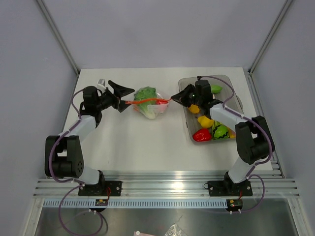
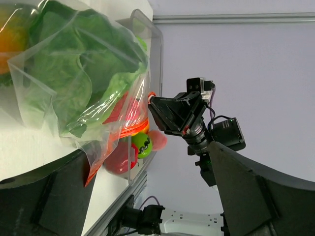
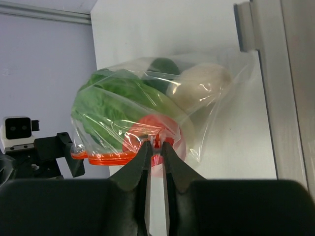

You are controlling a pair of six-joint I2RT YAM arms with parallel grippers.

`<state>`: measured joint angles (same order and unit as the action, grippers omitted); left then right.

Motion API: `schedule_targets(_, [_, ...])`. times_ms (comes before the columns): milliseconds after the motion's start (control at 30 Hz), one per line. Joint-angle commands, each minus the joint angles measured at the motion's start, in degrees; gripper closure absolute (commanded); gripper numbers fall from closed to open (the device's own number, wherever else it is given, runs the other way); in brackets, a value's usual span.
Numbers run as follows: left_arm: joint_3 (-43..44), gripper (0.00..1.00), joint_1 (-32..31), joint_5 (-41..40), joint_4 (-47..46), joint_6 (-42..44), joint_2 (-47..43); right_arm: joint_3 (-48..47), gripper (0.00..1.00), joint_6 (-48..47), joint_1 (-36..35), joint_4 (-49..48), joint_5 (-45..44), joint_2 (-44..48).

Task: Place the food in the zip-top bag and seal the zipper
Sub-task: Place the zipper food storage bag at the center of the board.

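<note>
The zip-top bag [image 1: 152, 110] sits mid-table, holding a green lettuce [image 3: 113, 103], a white piece [image 3: 199, 86] and a red piece [image 3: 158, 129] of food. Its red-orange zipper [image 1: 145, 102] runs along the top edge. My right gripper [image 3: 156, 146] is shut on the zipper's right end, also visible from above [image 1: 173, 99]. My left gripper [image 1: 124, 98] stands wide open around the zipper's left end. In the left wrist view the bag's orange corner [image 2: 91, 172] lies by one finger [image 2: 44, 196] of the left gripper [image 2: 147, 187].
A grey translucent tub [image 1: 231, 81] stands right of the bag, under my right arm. In it lie a red pepper [image 1: 202, 135], a green-and-black piece [image 1: 220, 130], a yellow piece [image 1: 204, 120] and more. The table's metal rail runs along the near edge.
</note>
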<state>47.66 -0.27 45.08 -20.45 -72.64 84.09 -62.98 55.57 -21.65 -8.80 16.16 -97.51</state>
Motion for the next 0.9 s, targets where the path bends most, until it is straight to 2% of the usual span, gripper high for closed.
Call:
schedule_targets(0, [0.3, 0.06, 0.3, 2.6, 3.2, 4.3, -3.7, 1.9, 0.78, 0.7, -1.2, -3.6, 1.9, 3.6])
schedule_targets(67, [1.7, 0.06, 1.6, 2.3, 8.3, 6.1, -4.9, 2.9, 0.60, -0.3, -1.3, -2.2, 0.5, 6.2])
schedule_targets(100, [2.1, 0.05, 1.8, 2.0, 9.8, 6.7, -6.1, 2.9, 0.42, -0.9, -1.4, 0.5, -0.2, 7.1])
schedule_targets(167, [4.3, 0.05, 1.9, 0.6, 15.9, 9.9, -7.5, 2.2, 0.30, -2.8, -1.3, 5.2, -2.8, 9.8])
schedule_targets(200, [5.4, 0.04, 1.9, -0.4, 19.0, 14.2, -8.5, 1.6, 0.24, -3.4, -1.3, 6.5, -3.5, 10.6])
schedule_targets(233, [6.7, 0.04, 1.9, -1.6, 27.0, 16.9, -9.0, 1.1, 0.22, -4.6, -1.3, 8.3, -5.2, 12.2])
schedule_targets(333, [11.4, 0.01, 1.9, -7.7, 38.0, 24.8, -10.6, 0.2, 0.19, -6.5, -1.3, 14.9, -9.1, 14.8])
schedule_targets(633, [14.7, 0.01, 1.9, -20.0, 50.4, 35.4, -13.4, -3.6, 0.12, -11.5, -1.3, 25.5, -17.5, 20.0])
schedule_targets(733, [16.5, 0.01, 1.9, -29.6, 55.2, 39.5, -15.5, -5.3, 0.06, -14.2, -1.3, 29.8, -22.3, 21.8])
schedule_targets(767, [16.8, 0.01, 1.9, -36.0, 56.3, 40.3, -17.3, -5.7, 0.01, -15.0, -1.4, 32.0, -23.6, 22.4])
schedule_targets(833, [18.3, 0.01, 1.9, -43.0, 58.9, 43.2, -19.5, -7.1, 0.00, -17.1, -1.4, 34.5, -28.6, 23.8])
schedule_targets(867, [18.7, 0.01, 1.9, -49.3, 59.4, 44.0, -21.4, -7.6, 0.00, -17.9, -1.3, 37.3, -30.5, 24.2])
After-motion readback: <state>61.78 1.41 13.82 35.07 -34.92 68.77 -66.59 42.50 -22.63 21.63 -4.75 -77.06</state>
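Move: The right hand still pinches the right corner of the food storage bag's orange zipper; the bag's middle lies about 10 cm to this hand's left, 1 cm back and 8 cm below. The tray's middle is some 21 cm to its right and 3 cm back, an orange fruit in it about 12 cm right and 3 cm back, both some 14 cm lower. For the already open left hand, the bag's middle is about 10 cm right, level fore and aft, and 12 cm below. Lets go of the zipper's right corner: the right fingers spread from nearly shut to wide open while the hand dips a centimetre, then rises about 6 cm and backs off rightward some 9 cm and back 5 cm, over the tray's near side. The left hand, fingers staying wide, retreats about 10 cm left and 5 cm back, rolling some 40 degrees with its left side rising. ##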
